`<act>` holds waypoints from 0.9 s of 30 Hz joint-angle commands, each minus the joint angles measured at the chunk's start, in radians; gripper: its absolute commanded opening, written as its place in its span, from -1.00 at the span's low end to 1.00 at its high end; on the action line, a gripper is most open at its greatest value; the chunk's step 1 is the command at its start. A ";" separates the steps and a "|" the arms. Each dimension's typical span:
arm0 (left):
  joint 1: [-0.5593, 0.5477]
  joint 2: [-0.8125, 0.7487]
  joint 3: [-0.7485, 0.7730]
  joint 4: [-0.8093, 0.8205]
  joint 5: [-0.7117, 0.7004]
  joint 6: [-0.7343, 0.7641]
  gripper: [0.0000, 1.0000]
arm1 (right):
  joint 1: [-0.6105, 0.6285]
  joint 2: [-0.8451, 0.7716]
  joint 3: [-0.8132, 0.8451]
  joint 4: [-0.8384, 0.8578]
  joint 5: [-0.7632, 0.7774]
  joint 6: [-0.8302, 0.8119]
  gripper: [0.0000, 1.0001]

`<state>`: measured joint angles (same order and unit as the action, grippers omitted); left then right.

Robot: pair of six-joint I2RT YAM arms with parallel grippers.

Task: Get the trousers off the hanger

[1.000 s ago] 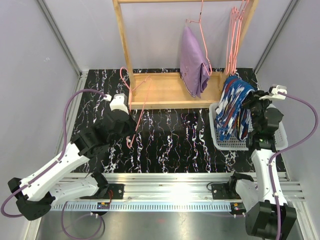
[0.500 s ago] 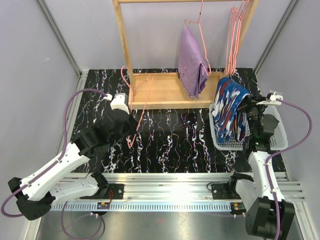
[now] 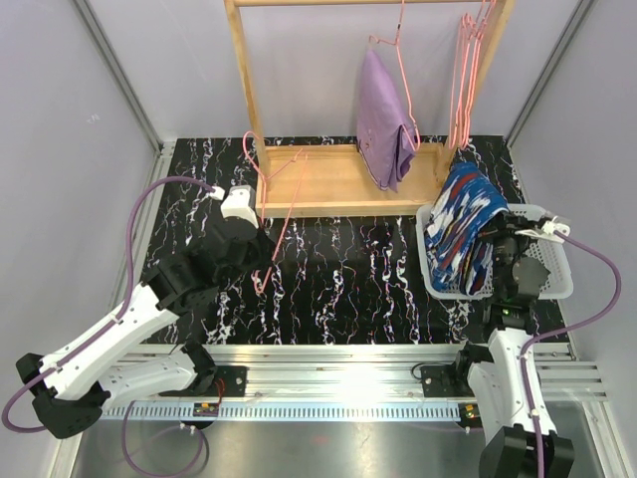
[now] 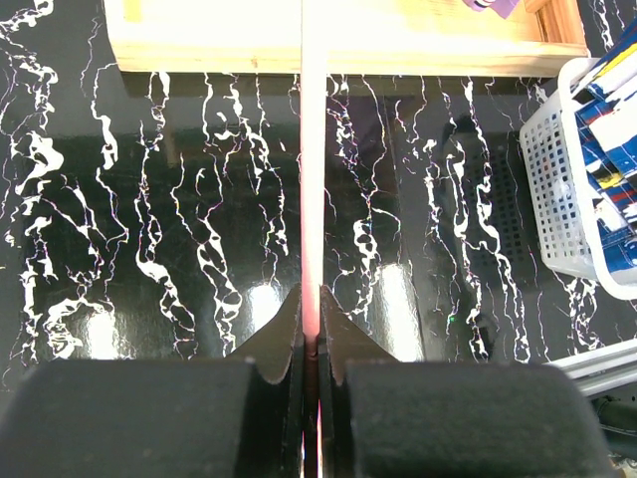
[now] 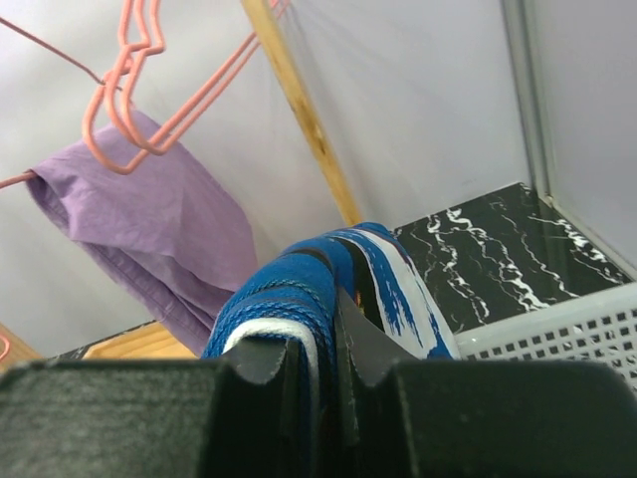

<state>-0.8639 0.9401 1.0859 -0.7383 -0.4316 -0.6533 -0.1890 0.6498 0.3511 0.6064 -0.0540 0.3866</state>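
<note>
The dark blue trousers (image 3: pixel 460 224), streaked white and red, are draped over the white basket (image 3: pixel 438 289) at the right. My right gripper (image 3: pixel 498 246) is shut on them; in the right wrist view a fold of blue cloth (image 5: pixel 289 289) sits between the jaws of that gripper (image 5: pixel 320 334). The lilac trousers (image 3: pixel 383 124) hang from a pink hanger (image 3: pixel 403 70) on the wooden rack and also show in the right wrist view (image 5: pixel 149 219). My left gripper (image 3: pixel 261 264) is shut on a bare pink hanger (image 3: pixel 279 214); its wire (image 4: pixel 313 149) runs straight out from between the fingers of the gripper (image 4: pixel 311 304).
The wooden rack (image 3: pixel 246 90) with its tray base (image 3: pixel 338 184) stands at the back. Several bare pink hangers (image 3: pixel 466 80) hang at its right end. Grey walls close in both sides. The tabletop is black marble (image 3: pixel 368 279).
My right gripper has come down and toward the near side with the blue trousers, lowering them onto the basket. The left arm and its hanger have hardly moved.
</note>
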 commanded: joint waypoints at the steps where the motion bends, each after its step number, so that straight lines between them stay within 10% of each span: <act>1: 0.003 -0.014 0.006 0.060 0.021 0.020 -1.00 | -0.003 -0.038 -0.024 0.038 0.084 -0.012 -0.94; 5: 0.003 -0.011 0.009 0.063 0.025 0.024 -1.00 | -0.001 -0.111 -0.072 -0.008 0.166 -0.011 -0.71; 16: 0.003 -0.008 0.017 0.065 0.039 0.027 -1.00 | -0.001 -0.072 0.066 -0.243 0.377 -0.008 0.99; 27: 0.003 -0.009 0.026 0.056 0.030 0.035 -1.00 | -0.003 -0.136 0.330 -0.649 0.946 0.014 0.99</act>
<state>-0.8639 0.9401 1.0859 -0.7376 -0.4049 -0.6365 -0.1905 0.5320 0.5903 0.0566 0.6300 0.3744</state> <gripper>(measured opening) 0.027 0.993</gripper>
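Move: The right hand still pinches the trousers, their bulk hanging about 5 cm ahead and 10 below it; the white basket they are going into has its middle roughly 10 cm to the right, 4 ahead and 22 below. The purple garment hangs some 26 cm ahead and 19 left, and the spare pink hangers 26 ahead, 4 left and 15 higher. From the left hand the basket lies around 56 cm right, 13 ahead and 19 below. Sinking about 4 cm while easing to the right over the basket, the right hand opens its fingers from nearly shut to wide and lets go of the trousers. It then swings faster to the right and back and climbs some 5 cm, turning clockwise until it has come round roughly 40 degrees. ##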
